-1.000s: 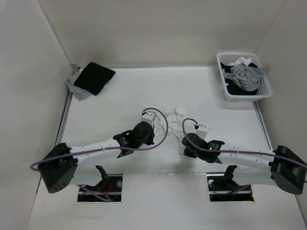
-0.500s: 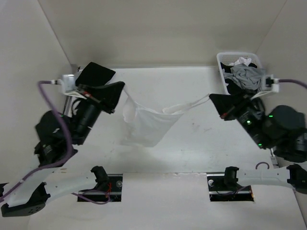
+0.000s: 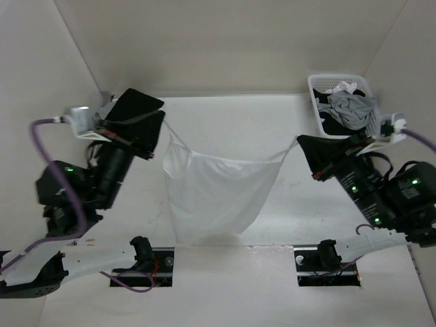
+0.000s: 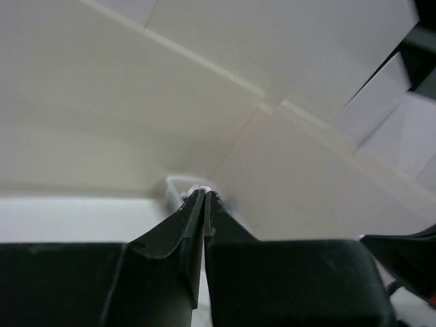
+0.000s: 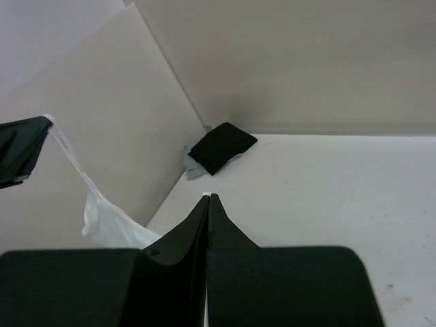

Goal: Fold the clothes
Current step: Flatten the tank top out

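Note:
The clothes [image 3: 214, 197], a thin white top, hang spread in the air over the middle of the table, held up by the two thin straps. My left gripper [image 3: 164, 118] is raised at the left and shut on one strap. Its closed tips [image 4: 204, 193] show a bit of white strap [image 4: 196, 184] poking out. My right gripper [image 3: 300, 140] is raised at the right, shut on the other strap, with a sliver of white at its closed tips [image 5: 208, 197]. The right wrist view also shows the hanging top [image 5: 102, 218] and the left gripper [image 5: 24, 146].
A black garment [image 3: 135, 102] lies on a grey one [image 5: 194, 167] at the back left corner. A white basket [image 3: 315, 102] with a grey garment [image 3: 351, 109] and dark clothes stands at the back right, just behind the right arm. White walls enclose the table.
Both grippers rose from the crumpled top on the table and moved apart. The top now hangs stretched between them, wider and lower than half a second ago.

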Controlling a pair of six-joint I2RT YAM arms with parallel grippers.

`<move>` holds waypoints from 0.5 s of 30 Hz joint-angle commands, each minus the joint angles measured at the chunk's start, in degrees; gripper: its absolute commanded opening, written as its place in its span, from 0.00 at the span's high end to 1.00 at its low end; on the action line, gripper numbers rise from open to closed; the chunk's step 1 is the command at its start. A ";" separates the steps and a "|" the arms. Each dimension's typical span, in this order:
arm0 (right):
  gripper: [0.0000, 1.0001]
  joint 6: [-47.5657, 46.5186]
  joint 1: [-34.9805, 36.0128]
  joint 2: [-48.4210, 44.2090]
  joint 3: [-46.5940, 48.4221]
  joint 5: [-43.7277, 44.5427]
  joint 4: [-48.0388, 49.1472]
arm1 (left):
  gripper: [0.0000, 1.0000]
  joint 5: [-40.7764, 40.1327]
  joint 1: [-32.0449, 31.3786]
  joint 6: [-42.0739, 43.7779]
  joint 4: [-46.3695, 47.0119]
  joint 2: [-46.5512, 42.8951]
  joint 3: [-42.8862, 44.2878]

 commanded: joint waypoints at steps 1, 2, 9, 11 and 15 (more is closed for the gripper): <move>1.00 -0.68 -3.89 -4.19 -14.26 3.72 10.32 | 0.97 -2.49 5.07 -2.08 0.86 0.04 -14.62; 1.00 0.82 -5.48 -4.37 -15.86 3.19 9.98 | 0.97 -2.14 6.84 -3.32 0.95 0.22 -16.86; 1.00 19.97 -39.24 4.39 -17.73 -29.07 -1.98 | 0.98 18.59 36.36 -15.46 9.02 13.91 -25.50; 1.00 22.01 -52.52 8.00 -18.42 -40.69 1.94 | 1.00 23.84 40.50 -18.08 11.31 21.62 -20.87; 1.00 19.48 -53.40 4.87 -15.37 -41.03 3.38 | 1.00 21.60 33.24 -13.46 10.45 19.13 -14.52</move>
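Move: Each hand holds a strap of the tank top, whose body hangs between them and back towards the bases. The bare table middle it is going to lies about 12 cm ahead of the left hand, 14 cm to its right and 54 cm below; from the right hand, some 15 cm ahead, 9 cm left and 53 cm below. The black folded cloth is about 30 cm ahead and 16 cm left of the left hand; the laundry basket, 34 cm ahead and 22 cm right of the right hand. Down and forward in one swing, both hands keep the straps pinched and carry the tank top out over the table: the left sinks nearly 30 cm and reaches about 20 cm, its fingers tipping down, while the right goes roughly 15 cm each way, turning clockwise. Most of the drop comes before the main reach. ##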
